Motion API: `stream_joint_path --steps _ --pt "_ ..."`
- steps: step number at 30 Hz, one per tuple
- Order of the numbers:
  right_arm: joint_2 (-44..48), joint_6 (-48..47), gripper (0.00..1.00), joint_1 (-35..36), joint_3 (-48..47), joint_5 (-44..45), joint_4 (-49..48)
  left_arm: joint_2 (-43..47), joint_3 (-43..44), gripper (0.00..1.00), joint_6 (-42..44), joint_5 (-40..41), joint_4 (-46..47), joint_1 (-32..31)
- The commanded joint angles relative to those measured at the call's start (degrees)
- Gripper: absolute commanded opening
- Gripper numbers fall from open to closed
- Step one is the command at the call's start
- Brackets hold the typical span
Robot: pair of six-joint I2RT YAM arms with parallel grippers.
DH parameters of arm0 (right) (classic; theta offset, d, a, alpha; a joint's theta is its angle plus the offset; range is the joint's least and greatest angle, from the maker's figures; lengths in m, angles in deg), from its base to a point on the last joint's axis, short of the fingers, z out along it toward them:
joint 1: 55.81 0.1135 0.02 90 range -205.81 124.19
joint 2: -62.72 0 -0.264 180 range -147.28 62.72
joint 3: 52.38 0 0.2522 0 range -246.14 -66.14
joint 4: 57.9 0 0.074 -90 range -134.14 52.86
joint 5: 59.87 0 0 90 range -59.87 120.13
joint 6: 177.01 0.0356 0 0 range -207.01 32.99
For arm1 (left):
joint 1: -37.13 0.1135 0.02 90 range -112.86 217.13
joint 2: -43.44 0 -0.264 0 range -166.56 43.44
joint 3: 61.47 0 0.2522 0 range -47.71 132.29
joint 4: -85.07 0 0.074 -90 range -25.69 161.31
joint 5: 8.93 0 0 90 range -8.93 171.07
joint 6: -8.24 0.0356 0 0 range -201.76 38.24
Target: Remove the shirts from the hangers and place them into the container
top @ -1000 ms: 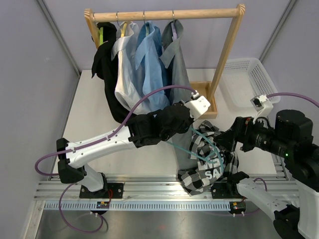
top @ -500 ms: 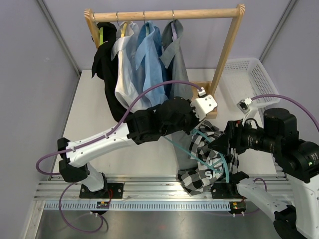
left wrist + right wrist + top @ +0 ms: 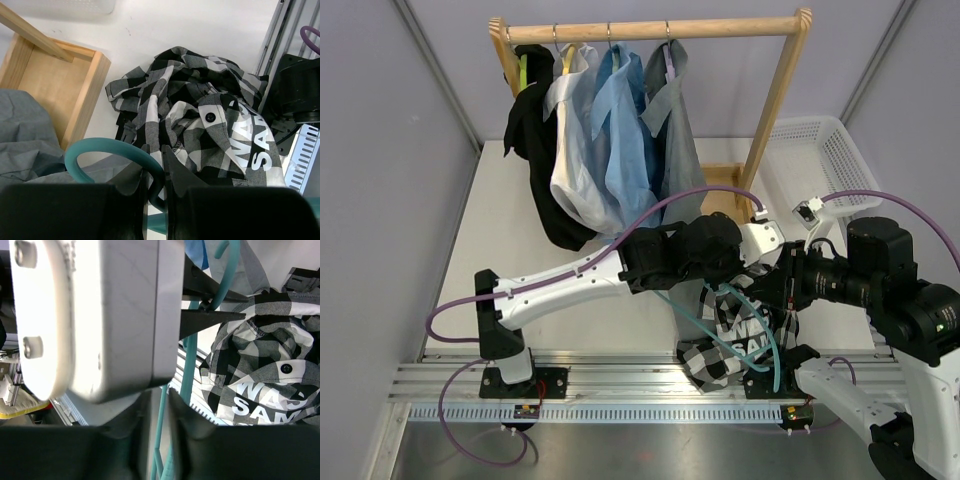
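The black-and-white checked shirt lies crumpled on the table by the front rail, off the teal hanger. My left gripper is shut on that hanger's curved end, just above the shirt. My right gripper faces it, almost shut near a thin straight bar of the same hanger. Black, white, light blue and grey shirts still hang on the rail. The white container stands at the back right with nothing showing inside.
The wooden rack and its box-shaped base stand just behind the grippers. The hanging grey shirt droops close to my left gripper. The metal rail with the arm mounts runs along the near edge.
My left arm has swung right with the teal hanger, toward the right arm. The right gripper, open a second ago, is now almost shut near the hanger's bar. The checked shirt stays on the table.
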Motion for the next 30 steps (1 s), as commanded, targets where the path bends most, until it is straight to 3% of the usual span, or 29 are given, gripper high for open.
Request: stream_joint_path --steps 1,4,7,14,18,19,21,27,30 --pt "-0.17 -0.94 0.32 0.09 -0.08 -1.86 -1.63 1.44 2.88 0.0 -0.03 0.03 1.64 -0.03" --pt "0.01 -1.11 0.49 0.09 0.1 -1.25 -1.02 1.62 3.67 0.0 0.31 2.13 1.99 -0.03" --pt "0.18 -1.46 0.59 0.18 -0.69 -0.63 -0.05 0.74 4.81 0.0 0.93 3.37 1.11 -0.03" --pt "0.8 -1.56 0.55 0.09 0.27 -0.28 0.57 0.47 5.34 0.0 1.2 6.54 1.11 0.58" --pt "1.24 -1.47 0.36 0.09 0.54 -0.02 0.83 0.39 5.78 0.0 1.55 6.8 1.2 1.11" --pt "1.32 -1.47 0.35 0.09 0.54 -0.01 0.92 0.3 5.96 0.0 1.46 7.23 1.2 1.2" --pt "1.41 -1.29 0.36 0.18 0.97 -0.1 1.01 0.03 6.13 0.0 1.28 7.59 1.11 1.47" --pt "2.12 -1.03 0.54 0.09 2.29 -0.1 1.36 -0.05 7.54 0.0 1.55 7.85 1.29 2.08" --pt "2.2 -1.11 0.58 0.09 1.94 0.34 1.97 -0.23 7.89 0.0 1.72 8.29 1.03 2.43"
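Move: The teal hanger's right arm runs between the right hand's nearly closed fingertips, right at the hand point. From the left hand, which holds the hanger just below its hook, that arm is about 6 cm back and 6 cm to the right. The plaid shirt lies on the table, its middle some 3 cm back, 9 cm right and 25 cm below the left hand; the wooden tray is roughly 28 cm ahead, 10 cm right and as far below. The hanger, still pinched near its hook, is carried by the left hand up and forward, about 5 cm in all, away from the plaid shirt, with a slight counter-clockwise turn. The right hand stays around the hanger's arm, sinking about 1 cm; its fingers open, partly close, then open again to a bit over half. ##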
